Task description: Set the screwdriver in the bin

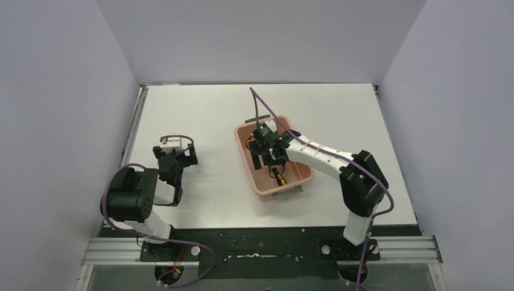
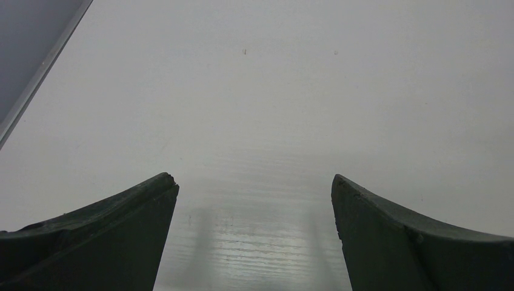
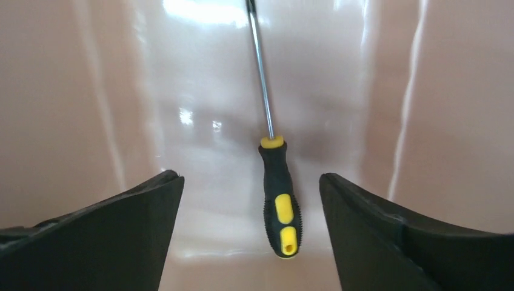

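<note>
The screwdriver point(image 3: 277, 194), black-and-yellow handle and thin metal shaft, lies on the floor of the salmon-pink bin point(image 3: 66, 109). In the top view its handle point(image 1: 279, 176) shows near the bin's near end, inside the bin point(image 1: 297, 179). My right gripper point(image 3: 251, 179) hangs over it, open, both fingers clear of the handle. In the top view that gripper point(image 1: 271, 159) reaches down into the bin. My left gripper point(image 2: 254, 182) is open over bare table, holding nothing, and sits at the left point(image 1: 173, 159).
The white table point(image 1: 212, 121) is walled by grey panels on the left, back and right. A metal rail point(image 1: 136, 130) runs along its left edge. The bin lies slightly slanted at the middle of the table.
</note>
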Tool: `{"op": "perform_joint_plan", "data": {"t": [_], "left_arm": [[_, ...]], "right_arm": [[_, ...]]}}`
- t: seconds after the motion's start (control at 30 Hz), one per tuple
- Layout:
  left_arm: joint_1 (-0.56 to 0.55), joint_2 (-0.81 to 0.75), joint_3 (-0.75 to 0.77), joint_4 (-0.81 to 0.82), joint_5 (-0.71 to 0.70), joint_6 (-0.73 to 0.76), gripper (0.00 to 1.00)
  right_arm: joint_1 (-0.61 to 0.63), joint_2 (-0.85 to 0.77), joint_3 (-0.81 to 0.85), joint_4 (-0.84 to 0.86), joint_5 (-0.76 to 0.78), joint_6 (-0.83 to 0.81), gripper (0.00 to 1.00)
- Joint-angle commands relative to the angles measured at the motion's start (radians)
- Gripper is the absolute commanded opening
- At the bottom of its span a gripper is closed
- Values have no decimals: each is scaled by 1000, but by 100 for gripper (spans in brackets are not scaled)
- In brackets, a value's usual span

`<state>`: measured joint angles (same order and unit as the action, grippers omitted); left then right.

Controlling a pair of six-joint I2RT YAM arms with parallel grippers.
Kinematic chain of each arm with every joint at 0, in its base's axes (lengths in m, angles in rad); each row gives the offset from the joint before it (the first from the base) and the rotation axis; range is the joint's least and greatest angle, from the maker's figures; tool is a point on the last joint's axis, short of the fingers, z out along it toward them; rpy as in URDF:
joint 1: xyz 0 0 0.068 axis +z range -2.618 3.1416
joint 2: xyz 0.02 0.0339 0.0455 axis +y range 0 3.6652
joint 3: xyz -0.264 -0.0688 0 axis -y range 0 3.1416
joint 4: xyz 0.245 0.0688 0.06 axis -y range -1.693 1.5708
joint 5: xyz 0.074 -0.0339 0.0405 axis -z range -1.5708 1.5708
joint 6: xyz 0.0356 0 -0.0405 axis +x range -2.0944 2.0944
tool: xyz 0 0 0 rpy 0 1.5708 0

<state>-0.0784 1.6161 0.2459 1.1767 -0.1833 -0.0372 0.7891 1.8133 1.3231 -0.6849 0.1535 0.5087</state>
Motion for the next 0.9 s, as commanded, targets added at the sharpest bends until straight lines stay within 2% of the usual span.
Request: {"op": "perform_joint_plan", "data": {"t": [0.0, 0.2, 0.33, 0.43, 0.57, 0.7, 0.77, 0.87], "left_arm": [[3, -5, 9, 32, -2, 8, 97], [3, -4, 9, 33, -2, 8, 97], [4, -4, 10, 32, -2, 8, 97], [3, -5, 9, 32, -2, 8, 97], [3, -5, 9, 32, -2, 8, 97], [3, -5, 9, 32, -4, 7, 97], [3, -4, 9, 33, -4, 8, 97], [4, -5, 9, 33, -4, 8, 97]], "right_arm": [[31, -139, 125, -11, 90, -65, 99], [31, -252, 216, 6, 125, -163, 100], [15, -363, 173, 116, 222, -299, 100], [-22, -487, 16, 337, 284, -462, 100], [-162, -668, -249, 640, 177, -641, 100], [-272, -817, -488, 890, 168, -792, 100], [-344, -846, -590, 961, 156, -813, 100], [-496, -844, -699, 976, 86, -746, 100]]}}
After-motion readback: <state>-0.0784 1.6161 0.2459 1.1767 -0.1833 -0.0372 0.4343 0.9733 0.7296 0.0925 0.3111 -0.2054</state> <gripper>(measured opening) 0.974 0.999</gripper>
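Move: The screwdriver already lies on the bin's floor, let go: its middle is about 5 cm below the right hand, roughly 3 cm to the right and 1 cm back. The bin's middle lies some 3 cm ahead and 3 cm to the right of that hand; its near grey handle is about 11 cm back and 7 cm right, its far one 18 cm ahead and 3 cm left. From the idle left hand the screwdriver lies roughly 34 cm right, 10 cm back and 5 cm below. Leaving the screwdriver on the bin floor, the empty right hand climbs about 20 cm clear of the bin while its fingers spread the rest of the way open. It then swings right, away from the bin and over the table beside it, drifting forward and sinking a little at the end, as the wrist tips up some 60 degrees from pointing down to pointing forward. ##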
